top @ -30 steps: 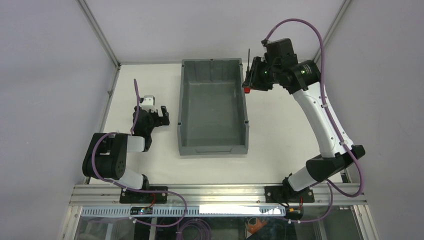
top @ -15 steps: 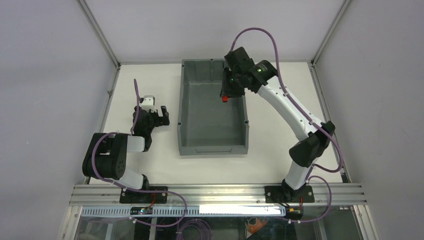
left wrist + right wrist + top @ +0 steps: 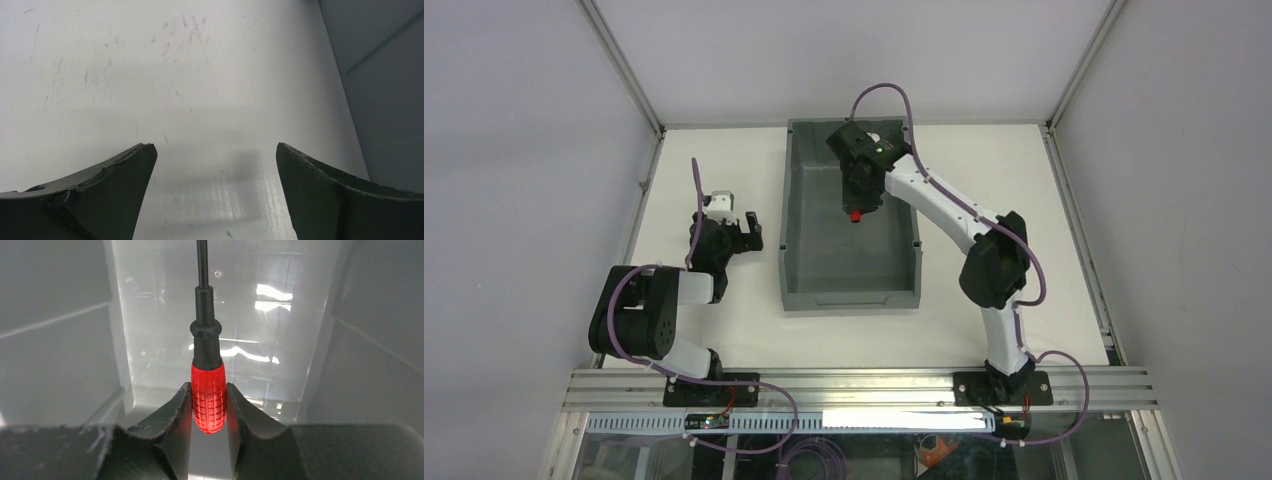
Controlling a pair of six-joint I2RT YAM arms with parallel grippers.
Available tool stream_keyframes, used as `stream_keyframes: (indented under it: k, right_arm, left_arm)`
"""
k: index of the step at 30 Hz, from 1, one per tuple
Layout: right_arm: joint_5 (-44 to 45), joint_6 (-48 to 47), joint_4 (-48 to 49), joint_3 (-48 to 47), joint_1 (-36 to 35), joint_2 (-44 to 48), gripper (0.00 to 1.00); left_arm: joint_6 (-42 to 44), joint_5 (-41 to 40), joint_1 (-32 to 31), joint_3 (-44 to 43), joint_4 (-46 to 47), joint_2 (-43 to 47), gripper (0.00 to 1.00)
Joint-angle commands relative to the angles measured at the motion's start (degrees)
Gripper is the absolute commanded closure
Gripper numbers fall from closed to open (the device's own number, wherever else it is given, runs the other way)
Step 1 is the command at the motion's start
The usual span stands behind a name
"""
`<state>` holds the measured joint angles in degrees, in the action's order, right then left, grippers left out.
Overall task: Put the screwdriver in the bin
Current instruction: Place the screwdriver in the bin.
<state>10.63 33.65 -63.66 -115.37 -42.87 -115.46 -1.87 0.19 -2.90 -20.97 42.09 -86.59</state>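
My right gripper (image 3: 855, 207) hangs over the back half of the grey bin (image 3: 785, 222), inside its walls as seen from above. It is shut on the screwdriver (image 3: 208, 397). In the right wrist view both fingers press the red ribbed handle, and the black shaft points away toward the bin's back wall. From above, only the red handle end (image 3: 854, 214) shows under the wrist. My left gripper (image 3: 729, 226) rests low over the white table to the left of the bin. Its jaws stand wide open (image 3: 215, 145) with nothing between them.
The bin's tall grey walls (image 3: 55, 340) close in on both sides of the right gripper. In the left wrist view, the bin's outer wall (image 3: 390, 75) stands to the right. Metal frame posts (image 3: 624, 70) edge the table at the back corners.
The right arm has swung left from beyond the bin's right rear rim to over the bin's inside, carrying the screwdriver. The left arm has not moved.
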Motion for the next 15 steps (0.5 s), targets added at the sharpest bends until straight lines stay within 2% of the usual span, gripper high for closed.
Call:
stream_keyframes:
  k: [1, 15]
  right_arm:
    - [2.86, 2.00, 2.47, -3.56, -0.54, -2.98, 0.88]
    - [3.44, 2.68, 2.84, -6.37, -0.63, -14.52, 0.88]
  left_arm:
    - [1.34, 0.94, 0.34, -1.00, 3.79, 0.31, 0.01]
    - [1.34, 0.94, 0.34, -1.00, 3.79, 0.28, 0.01]
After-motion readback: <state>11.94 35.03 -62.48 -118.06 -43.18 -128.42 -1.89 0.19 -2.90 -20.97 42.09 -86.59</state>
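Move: The right hand already holds the screwdriver by its red handle, shaft pointing ahead, over the bin's interior: the bin's middle lies about 4 cm ahead, 1 cm left and 10 cm below. The bin's right wall is some 13 cm to that hand's right and its left wall roughly 15 cm to the left, both about 4 cm ahead at mid-length. From the idle left hand, the bin's middle is around 28 cm right, 1 cm ahead and slightly higher. The right hand sinks almost straight down into the bin at a steady pace, about 8.5 cm, easing only a centimetre or so forward and to the left until the forward drift dies out. Its fingers stay pinched on the red handle while the wrist tips some 10 degrees, pointing them more steeply at the bin floor. ##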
